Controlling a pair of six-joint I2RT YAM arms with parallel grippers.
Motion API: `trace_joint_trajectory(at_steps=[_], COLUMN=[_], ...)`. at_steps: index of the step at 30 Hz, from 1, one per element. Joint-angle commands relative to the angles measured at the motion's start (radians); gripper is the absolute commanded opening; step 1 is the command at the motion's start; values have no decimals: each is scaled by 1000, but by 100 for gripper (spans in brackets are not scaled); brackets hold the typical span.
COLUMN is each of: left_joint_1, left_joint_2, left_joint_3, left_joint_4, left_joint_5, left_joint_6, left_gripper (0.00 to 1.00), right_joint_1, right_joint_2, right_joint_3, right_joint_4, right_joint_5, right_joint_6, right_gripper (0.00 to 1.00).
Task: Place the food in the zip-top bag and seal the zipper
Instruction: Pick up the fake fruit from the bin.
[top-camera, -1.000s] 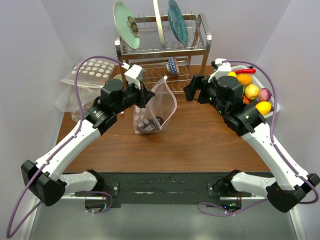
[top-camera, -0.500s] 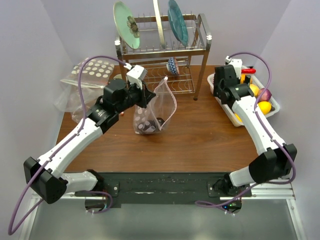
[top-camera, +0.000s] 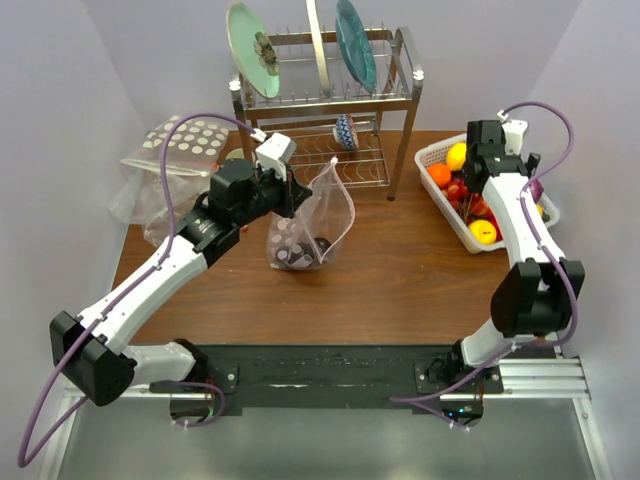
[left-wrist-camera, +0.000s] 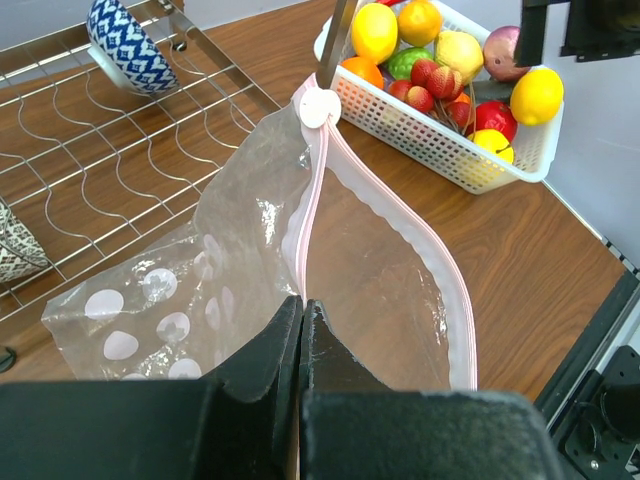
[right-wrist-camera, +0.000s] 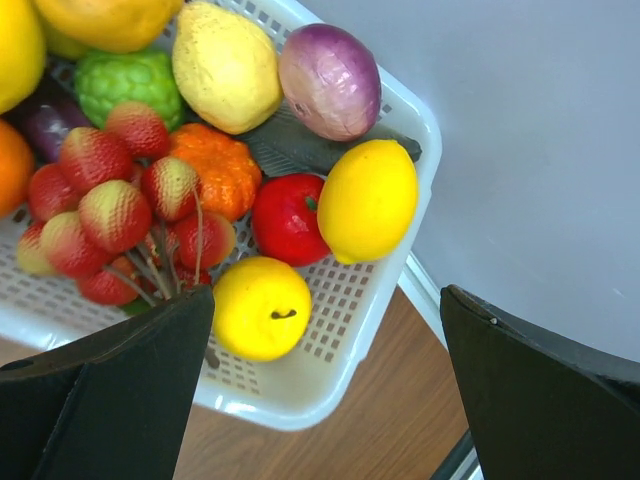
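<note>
The zip-top bag (top-camera: 322, 215) hangs upright over the table with its mouth open, and dark food pieces (top-camera: 297, 250) lie in its bottom. My left gripper (left-wrist-camera: 301, 302) is shut on the bag's mouth edge, right at the pink zipper (left-wrist-camera: 312, 195). The strip loops round the open mouth. The rest of the food fills the white basket (top-camera: 455, 225) at the right: a lemon (right-wrist-camera: 367, 200), a yellow fruit (right-wrist-camera: 262, 307), a red berry cluster (right-wrist-camera: 110, 210) and a purple onion (right-wrist-camera: 330, 80). My right gripper (right-wrist-camera: 328, 300) hovers open above the basket's corner, holding nothing.
A metal dish rack (top-camera: 320, 100) with plates and a patterned bowl (top-camera: 345, 131) stands behind the bag. A crinkly polka-dot bag (top-camera: 180, 150) lies at the back left. The basket sits against the table's right edge, by the wall.
The right arm has swung from beside the bag over to the basket, and its jaws have opened fully. The left gripper and the bag have stayed put.
</note>
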Motion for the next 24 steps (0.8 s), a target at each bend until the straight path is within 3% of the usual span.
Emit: trace_joint_trajectory(at_steps=[1, 6, 17, 24], left_joint_1=[7, 5, 5, 5], left_joint_2=[5, 12, 20, 34], left_joint_3=[-11, -17, -21, -24], left_joint_4=[50, 59, 67, 68], left_joint_5=[16, 27, 48, 37], left_joint_6=[-3, -9, -18, -12], left_gripper=[0, 0, 0, 0], right_joint_1=[-85, -176, -242, -269], right_joint_2=[72, 121, 218, 216], right_joint_3=[44, 53, 47, -44], right_joint_4=[55, 85, 128, 226], right_joint_5=[15, -41, -93, -92], right_joint_6=[29, 41, 98, 151], right_gripper=[99, 99, 99, 97])
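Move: The right hand is open above the bin's left side; the lemon in the bin's right corner lies about 11 cm to its right, 3 cm ahead and 10 cm lower. From that hand the red fruit is about 6 cm right and 2 cm ahead, the yellow apple 2 cm right and level with it, both some 12 cm below; the onion is 13 cm right, 9 cm ahead and 9 cm below. From the left hand, the lemon is roughly 57 cm right, 8 cm ahead and 17 cm below. The right hand swoops down and to its right over the bin, about 9 cm each way, towards the lemon, with most of the sideways travel done by halfway and mainly a slower descent after that; it swings some 15 degrees clockwise as it goes, and its fingers stay wide open so that they come close on either side of the lemon without visibly touching it. Meanwhile the left hand keeps its pinch on the bag's zipper rim and sinks only a centimetre or so with it. ##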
